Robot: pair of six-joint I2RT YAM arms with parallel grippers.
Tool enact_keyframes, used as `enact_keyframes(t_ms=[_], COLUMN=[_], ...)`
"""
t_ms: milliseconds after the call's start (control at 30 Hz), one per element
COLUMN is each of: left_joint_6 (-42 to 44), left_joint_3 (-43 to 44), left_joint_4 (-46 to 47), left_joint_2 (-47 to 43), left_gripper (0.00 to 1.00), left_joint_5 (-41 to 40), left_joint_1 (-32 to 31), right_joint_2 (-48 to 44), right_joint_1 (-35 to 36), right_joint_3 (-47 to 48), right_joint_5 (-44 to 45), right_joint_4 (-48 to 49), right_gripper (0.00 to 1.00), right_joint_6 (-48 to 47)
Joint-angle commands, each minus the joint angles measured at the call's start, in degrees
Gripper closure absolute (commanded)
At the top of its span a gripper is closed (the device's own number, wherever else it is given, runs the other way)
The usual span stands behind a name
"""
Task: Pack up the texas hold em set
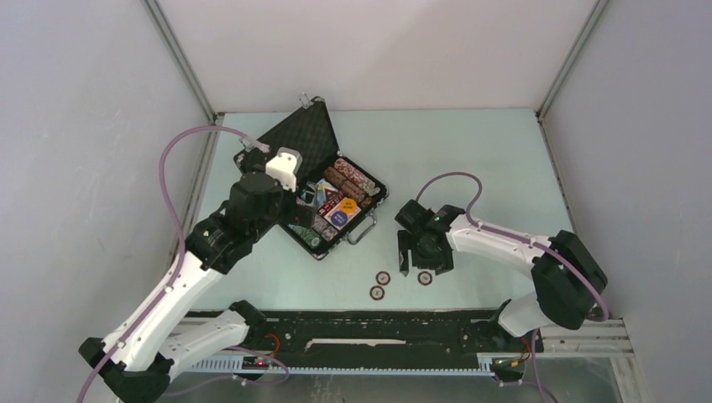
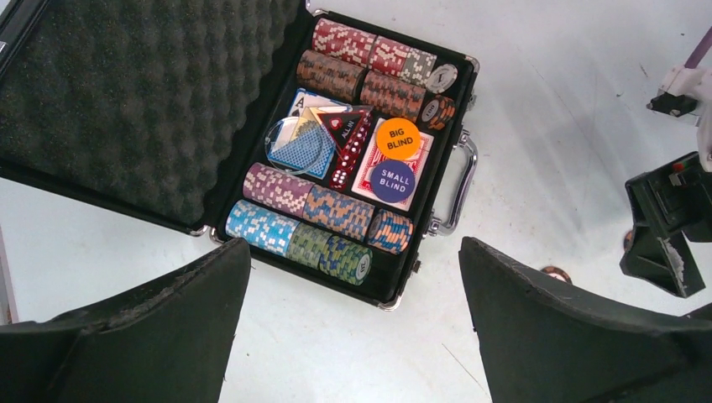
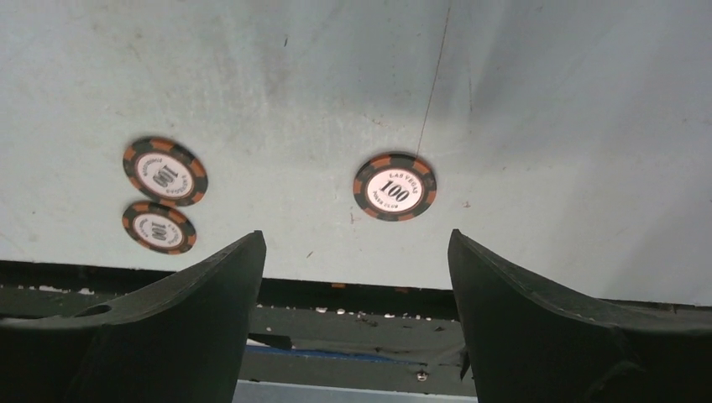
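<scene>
The black briefcase (image 1: 374, 200) lies open at the table's back left, its foam lid (image 1: 301, 138) leaning back. In the left wrist view it holds rows of poker chips (image 2: 323, 210), red and blue card decks (image 2: 361, 180), an orange button (image 2: 398, 138), a blue button (image 2: 393, 181) and a triangular marker (image 2: 347, 133). My left gripper (image 1: 290, 220) is open and empty above the case's near-left side (image 2: 353, 248). Three loose brown chips lie on the table (image 3: 395, 186) (image 3: 164, 171) (image 3: 159, 227). My right gripper (image 1: 424, 264) is open and empty just above the rightmost one (image 3: 357, 239).
The case's silver handle (image 2: 463, 180) faces the right arm, which shows in the left wrist view (image 2: 667, 227). A black rail (image 1: 378, 336) runs along the near table edge, just below the loose chips. Grey walls close in the left, back and right.
</scene>
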Motion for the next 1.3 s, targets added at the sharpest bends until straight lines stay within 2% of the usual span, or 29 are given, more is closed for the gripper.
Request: enact_keyframes(t_ms=[0,467,867,1267], left_joint_6=[1.9,2.2,2.3,2.3], left_joint_3=[-1.2,-1.8,-2.0,-2.0], left_joint_4=[3.5,3.5,3.5,3.5], left_joint_2=[-1.4,-2.1,-1.8,-1.4], left_gripper=[0.00,0.00,0.00,0.00], left_joint_5=[-0.2,-2.2,-1.9,-0.8], left_joint_1=[0.3,0.3,0.3,0.4], right_joint_2=[1.9,6.4,5.5,5.0], right_joint_1=[-2.6,-3.6,-3.2,0.0], right_joint_3=[1.2,-1.8,-4.6,-4.6], right_joint_5=[-0.3,-2.1,-2.2,0.0], right_joint_4=[0.9,5.6,8.1,6.4], right_gripper=[0.11,0.24,0.31,0.35], right_joint_6=[-1.3,-1.9,-1.1,1.1])
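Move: The lone 100 chip lies flat on the table almost directly below the open right hand, about 5 cm down and 1 cm to its right. The nearer of the other two chips is some 10 cm to the hand's left and level with it; the rear chip is about 11 cm left and 4 cm back. The open case's tray is roughly 24 cm left and 21 cm ahead. From the left hand, the lone chip lies about 32 cm right, 9 cm back and 27 cm down. Onto the lone chip the right hand sinks about 4 cm, fingers pointing down and straddling it, after a small shift of about 1 cm forward and right whose forward part it soon takes back. It then stays low at table height while the fingers, narrowing throughout from nearly full open to about two thirds, draw in on the chip's left and right sides without yet gripping it. ##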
